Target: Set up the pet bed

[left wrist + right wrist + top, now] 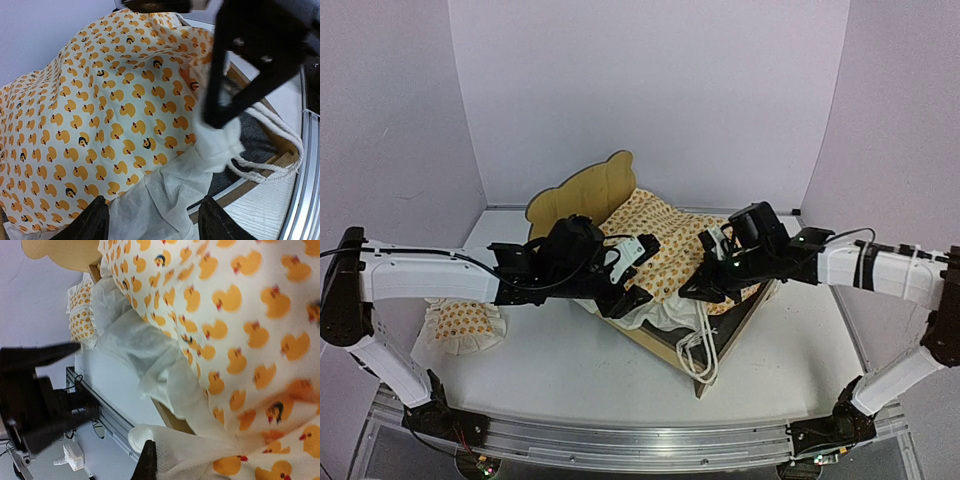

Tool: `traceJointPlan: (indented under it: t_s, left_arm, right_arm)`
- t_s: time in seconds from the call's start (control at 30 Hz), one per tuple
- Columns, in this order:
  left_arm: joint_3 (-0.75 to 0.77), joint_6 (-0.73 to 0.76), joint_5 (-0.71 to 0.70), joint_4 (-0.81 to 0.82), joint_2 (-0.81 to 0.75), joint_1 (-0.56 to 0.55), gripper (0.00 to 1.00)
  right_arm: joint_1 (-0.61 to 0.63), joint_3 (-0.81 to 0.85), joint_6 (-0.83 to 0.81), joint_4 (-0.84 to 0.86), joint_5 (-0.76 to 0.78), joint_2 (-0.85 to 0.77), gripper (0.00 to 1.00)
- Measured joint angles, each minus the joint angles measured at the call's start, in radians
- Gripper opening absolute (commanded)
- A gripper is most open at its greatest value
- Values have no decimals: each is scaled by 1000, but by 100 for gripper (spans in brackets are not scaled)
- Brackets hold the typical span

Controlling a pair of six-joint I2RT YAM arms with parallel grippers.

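Note:
The pet bed (582, 192) is a light plywood frame with a wavy headboard, standing at an angle in the middle of the table. A cream mattress cover (665, 238) printed with orange ducks lies bunched on it, white ruffle and cord ties (698, 352) spilling over the near rail. My left gripper (632, 295) hovers open at the cover's near left edge. In the left wrist view its fingertips (95, 220) straddle the white ruffle (165, 195) without pinching it. My right gripper (705, 285) is shut on the cover's white edge (200, 450), one dark finger (150, 462) showing.
A small matching duck-print pillow (465, 325) lies on the table at the near left, beside the left arm. The bed's grey fabric base (250, 135) and wooden rail (280, 150) show under the cover. White walls close in the back and both sides.

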Motion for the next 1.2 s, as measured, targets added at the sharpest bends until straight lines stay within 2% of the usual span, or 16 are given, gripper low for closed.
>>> traceJointPlan:
  t_s: [0.1, 0.3, 0.4, 0.53, 0.6, 0.83, 0.97, 1.07, 1.2]
  left_arm:
    - [-46, -28, 60, 32, -48, 18, 68]
    - [-76, -129, 154, 140, -66, 53, 66]
    - [-75, -206, 212, 199, -36, 66, 63]
    - [-75, -295, 336, 280, 42, 72, 61]
    - [-83, -332, 396, 323, 70, 69, 61]
    - [-103, -337, 459, 396, 73, 10, 64]
    - [-103, -299, 466, 417, 84, -35, 69]
    - [-98, -276, 446, 421, 114, -49, 80]
    - [-37, -232, 437, 415, 212, -44, 81]
  right_arm:
    - [0, 103, -40, 40, 50, 130, 2]
    - [-25, 327, -110, 19, 72, 361, 37]
    - [-43, 445, -161, -89, 39, 426, 53]
    - [-54, 544, -268, -312, 6, 414, 66]
    - [-54, 557, -317, -411, 1, 381, 70]
    - [-53, 559, -500, -767, 11, 173, 70]
    - [-53, 497, -564, -852, 29, 58, 71]
    - [-53, 461, -590, -888, 47, 37, 72]
    - [-53, 421, -595, -887, 69, 44, 73]
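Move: Pinched in the right fingers, the cover's white frill corner is about 10 cm to the left hand's right, level with it fore and aft and roughly 3 cm lower. The right hand has the middle of the duck-print cover some 9 cm ahead, 4 cm left and 7 cm below. The white cords hang about 5 cm back and 2 cm right of that hand; the bed's near foot corner is some 11 cm back, 3 cm right and 11 cm down. Carrying the frill corner about 10 cm forward and 5 cm left over the cover, the right hand opens and lets go, then swings back and to the right some 18 cm, ending higher, its fingers tipped farther down. The left, open, first rises slightly, then goes back and right about 10 cm, sinking at the end with fingers spreading wider, towards the loose frill at the foot corner. ##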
